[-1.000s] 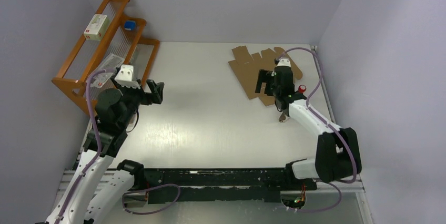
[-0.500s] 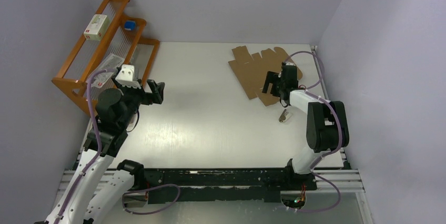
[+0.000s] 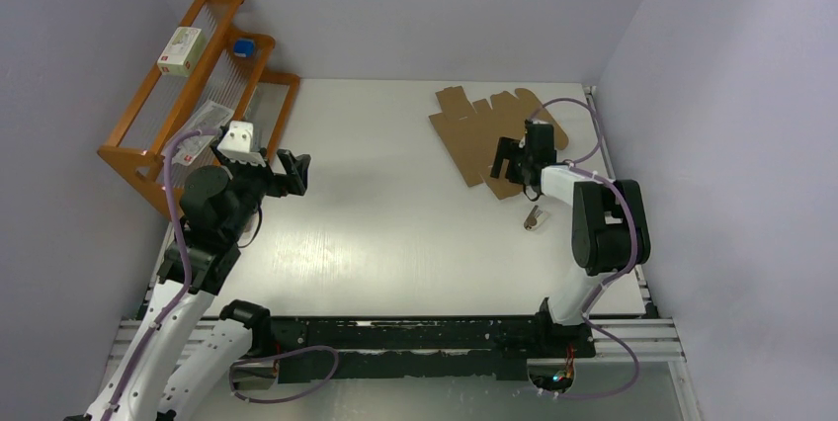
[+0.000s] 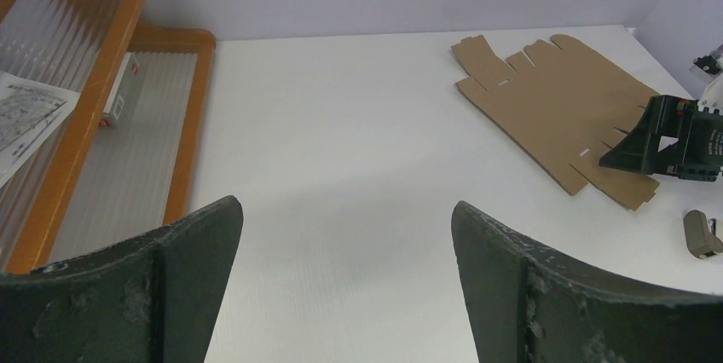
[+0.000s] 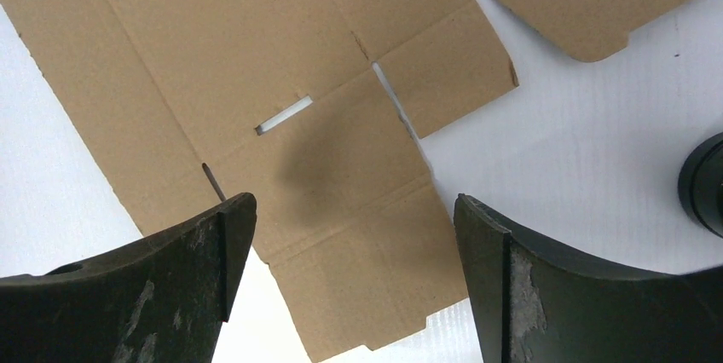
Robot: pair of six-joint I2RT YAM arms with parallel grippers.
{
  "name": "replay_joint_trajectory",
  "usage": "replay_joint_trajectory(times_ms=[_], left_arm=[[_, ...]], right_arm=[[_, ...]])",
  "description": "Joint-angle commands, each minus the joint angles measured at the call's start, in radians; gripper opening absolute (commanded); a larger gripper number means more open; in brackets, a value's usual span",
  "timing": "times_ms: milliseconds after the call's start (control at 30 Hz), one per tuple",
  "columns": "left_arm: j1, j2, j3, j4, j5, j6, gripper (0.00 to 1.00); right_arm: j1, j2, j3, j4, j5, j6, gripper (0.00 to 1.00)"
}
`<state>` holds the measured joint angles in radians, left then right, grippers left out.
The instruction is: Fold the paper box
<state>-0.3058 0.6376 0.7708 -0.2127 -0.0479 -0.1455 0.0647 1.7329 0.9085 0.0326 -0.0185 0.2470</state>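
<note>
The paper box is a flat brown die-cut cardboard sheet with flaps and slots, lying at the back right of the table. My right gripper hovers low over its near edge. In the right wrist view its jaws stand open with a near flap of the sheet between and below them, and nothing is gripped. My left gripper hangs open over the left half of the table with bare table between its fingers. The left wrist view also shows the sheet and the right gripper far off.
An orange wooden rack stands at the left, holding a small white box, a blue object and a printed sheet. A small beige object lies near the right arm. A dark round thing lies right of the flap. Walls close in at the right and back.
The right arm has folded back and brought its gripper down closer over the sheet's near edge, its jaws narrowing slightly. The left arm has not moved.
</note>
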Motion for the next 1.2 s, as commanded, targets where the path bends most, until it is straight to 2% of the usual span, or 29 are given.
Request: replay_joint_trajectory(times_ms=[0, 233, 533, 700, 833, 967, 1167], left_arm=[[-0.008, -0.012, -0.012, 0.037, 0.023, 0.009, 0.98], [-0.009, -0.015, -0.013, 0.041, 0.028, 0.007, 0.97], [-0.013, -0.028, -0.013, 0.039, 0.028, 0.004, 0.98], [-0.016, -0.033, -0.013, 0.037, 0.023, 0.004, 0.97], [-0.016, -0.032, -0.015, 0.034, 0.01, 0.001, 0.97], [-0.021, 0.0, -0.015, 0.031, -0.026, -0.028, 0.98], [-0.023, 0.131, 0.031, -0.027, 0.023, -0.179, 0.98]], right_arm=[[0.012, 0.009, -0.014, -0.004, -0.039, 0.005, 0.9], [0.112, -0.009, -0.065, -0.007, -0.062, 0.038, 0.88], [0.398, -0.051, -0.098, 0.054, -0.002, 0.205, 0.85], [0.53, 0.01, -0.003, 0.068, -0.048, 0.219, 0.84], [0.551, 0.022, 0.077, 0.017, -0.086, 0.155, 0.84], [0.544, -0.032, 0.102, -0.029, -0.026, 0.063, 0.86], [0.476, -0.127, 0.037, -0.041, 0.059, 0.004, 0.89]])
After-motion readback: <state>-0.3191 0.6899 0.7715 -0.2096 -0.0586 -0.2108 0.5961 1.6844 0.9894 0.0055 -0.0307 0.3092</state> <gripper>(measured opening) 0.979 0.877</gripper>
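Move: Under the right hand lies the near flap of the flat paper box, roughly 1 cm below and between the open fingertips; the middle of the paper box is about 16 cm ahead and 3 cm to the left. The red-capped bottle stands some 15 cm to this hand's right and 2 cm ahead, and the small metal clip about 10 cm back and 8 cm right. From the left hand, the paper box's middle is roughly 55 cm right, 30 cm ahead and 30 cm below. Sweeping left about 24 cm and some 8 cm back towards the base, the right hand stays low at the table and drags the paper box's near flap along, its fingers kept nearly wide open and the wrist turning nearly 30 degrees counter-clockwise. Then it rises about 5 cm and comes free of the cardboard, easing slightly forward and back right. ##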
